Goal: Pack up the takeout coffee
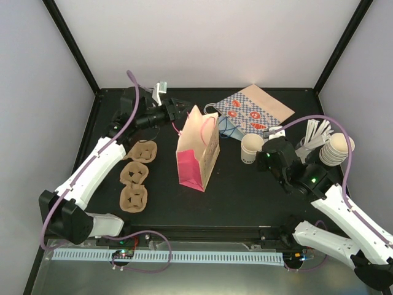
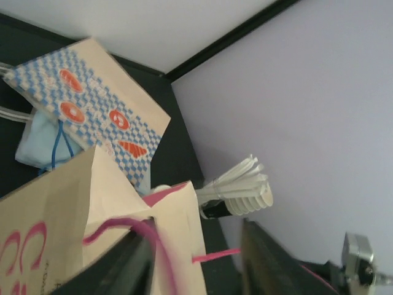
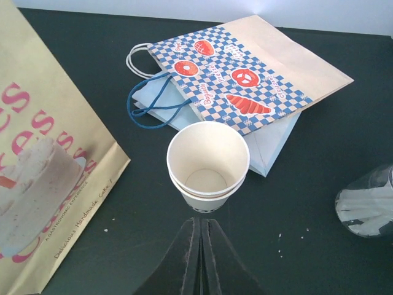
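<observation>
The takeout coffee (image 1: 251,148) is a small white paper cup standing upright and empty to the right of the pink bag (image 1: 198,149). In the right wrist view the cup (image 3: 208,165) shows a doubled rim and dark print low on its side. My right gripper (image 3: 201,220) is shut with nothing in it, its tips well above the cup's height; from above this gripper (image 1: 265,158) sits right beside the cup. My left gripper (image 1: 179,111) is at the bag's top rear edge. Its jaws stand partly open beside the bag's rim (image 2: 178,239) and pink handle (image 2: 132,228).
Two flat paper bags (image 1: 256,110) lie at the back. A stack of cream cups (image 1: 336,149) and a bundle of white sticks (image 1: 315,133) stand at the right. Three brown pulp carriers (image 1: 135,174) lie in a row left of the pink bag.
</observation>
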You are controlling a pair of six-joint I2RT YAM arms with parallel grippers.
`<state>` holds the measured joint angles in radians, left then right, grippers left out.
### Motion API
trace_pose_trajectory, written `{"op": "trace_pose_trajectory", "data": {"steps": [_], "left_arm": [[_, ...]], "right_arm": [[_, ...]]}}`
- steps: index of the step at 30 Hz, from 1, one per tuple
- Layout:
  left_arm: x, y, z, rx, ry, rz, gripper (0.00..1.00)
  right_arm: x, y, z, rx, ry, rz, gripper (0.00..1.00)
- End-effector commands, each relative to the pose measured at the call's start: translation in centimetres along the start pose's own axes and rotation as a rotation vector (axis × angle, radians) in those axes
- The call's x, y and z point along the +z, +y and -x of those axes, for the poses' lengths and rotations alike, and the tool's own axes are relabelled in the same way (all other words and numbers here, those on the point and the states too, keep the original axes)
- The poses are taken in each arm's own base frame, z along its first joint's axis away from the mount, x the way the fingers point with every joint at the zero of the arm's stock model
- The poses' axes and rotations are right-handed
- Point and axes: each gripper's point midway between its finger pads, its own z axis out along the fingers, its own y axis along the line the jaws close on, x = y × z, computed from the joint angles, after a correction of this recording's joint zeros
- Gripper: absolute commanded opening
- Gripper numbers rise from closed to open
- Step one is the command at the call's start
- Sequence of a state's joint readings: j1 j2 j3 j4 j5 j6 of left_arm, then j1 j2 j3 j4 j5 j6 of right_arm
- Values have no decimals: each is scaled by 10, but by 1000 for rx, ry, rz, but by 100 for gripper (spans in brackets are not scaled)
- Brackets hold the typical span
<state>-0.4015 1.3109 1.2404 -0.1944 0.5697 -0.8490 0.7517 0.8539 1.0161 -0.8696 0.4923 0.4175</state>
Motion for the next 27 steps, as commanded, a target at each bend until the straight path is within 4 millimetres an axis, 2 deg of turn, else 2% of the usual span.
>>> {"op": "trace_pose_trajectory", "data": {"steps": [1,3,4,7,8,16,22,27], "left_arm": [[-22,-9,10,82,-38,13,53],[-35,-10,13,129,-63,63,73],[-43,-7,14,148,-85,103,80],[-66,-5,16,199,-134,178,96],[-74,-5,16,216,-146,202,98],[-142,13,6,276,-202,462,99],[-195,47,-8,259,-223,715,99],[-230,76,-28,211,-211,896,99]], "right_arm": [[-2,3,3,13,-19,29,6],[-2,4,4,11,-18,35,6],[-2,5,5,9,-18,37,6],[-2,7,6,5,-20,43,7],[-2,7,7,4,-22,46,7],[0,12,11,-4,-23,62,7],[1,15,11,-8,-20,71,7],[0,15,12,-11,-23,74,7]]}}
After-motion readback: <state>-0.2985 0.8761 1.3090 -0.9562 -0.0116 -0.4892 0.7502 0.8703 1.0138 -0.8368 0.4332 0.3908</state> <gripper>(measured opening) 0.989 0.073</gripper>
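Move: The paper bag's middle is about 5 cm right, 4 cm back and 18 cm below the left hand, its pink handle still at the partly open fingertips. The far cup carrier lies some 21 cm left, 6 cm ahead and 31 cm down, the near one 22 cm left and 10 cm back; the paper cups are roughly 26 cm to the hand's right and 3 cm ahead. From the right hand the bag is about 24 cm left and 7 cm ahead. The bag's pink handle comes free as the left fingers, already loosening, spread wide; the left hand then swings away from the bag to its left, about 17 cm, and some 9 cm back, towards the cup carriers. It lifts a few centimetres on the way and sinks again to its starting height, while the wrist turns counter-clockwise and its left side rises, each some 30 degrees. ##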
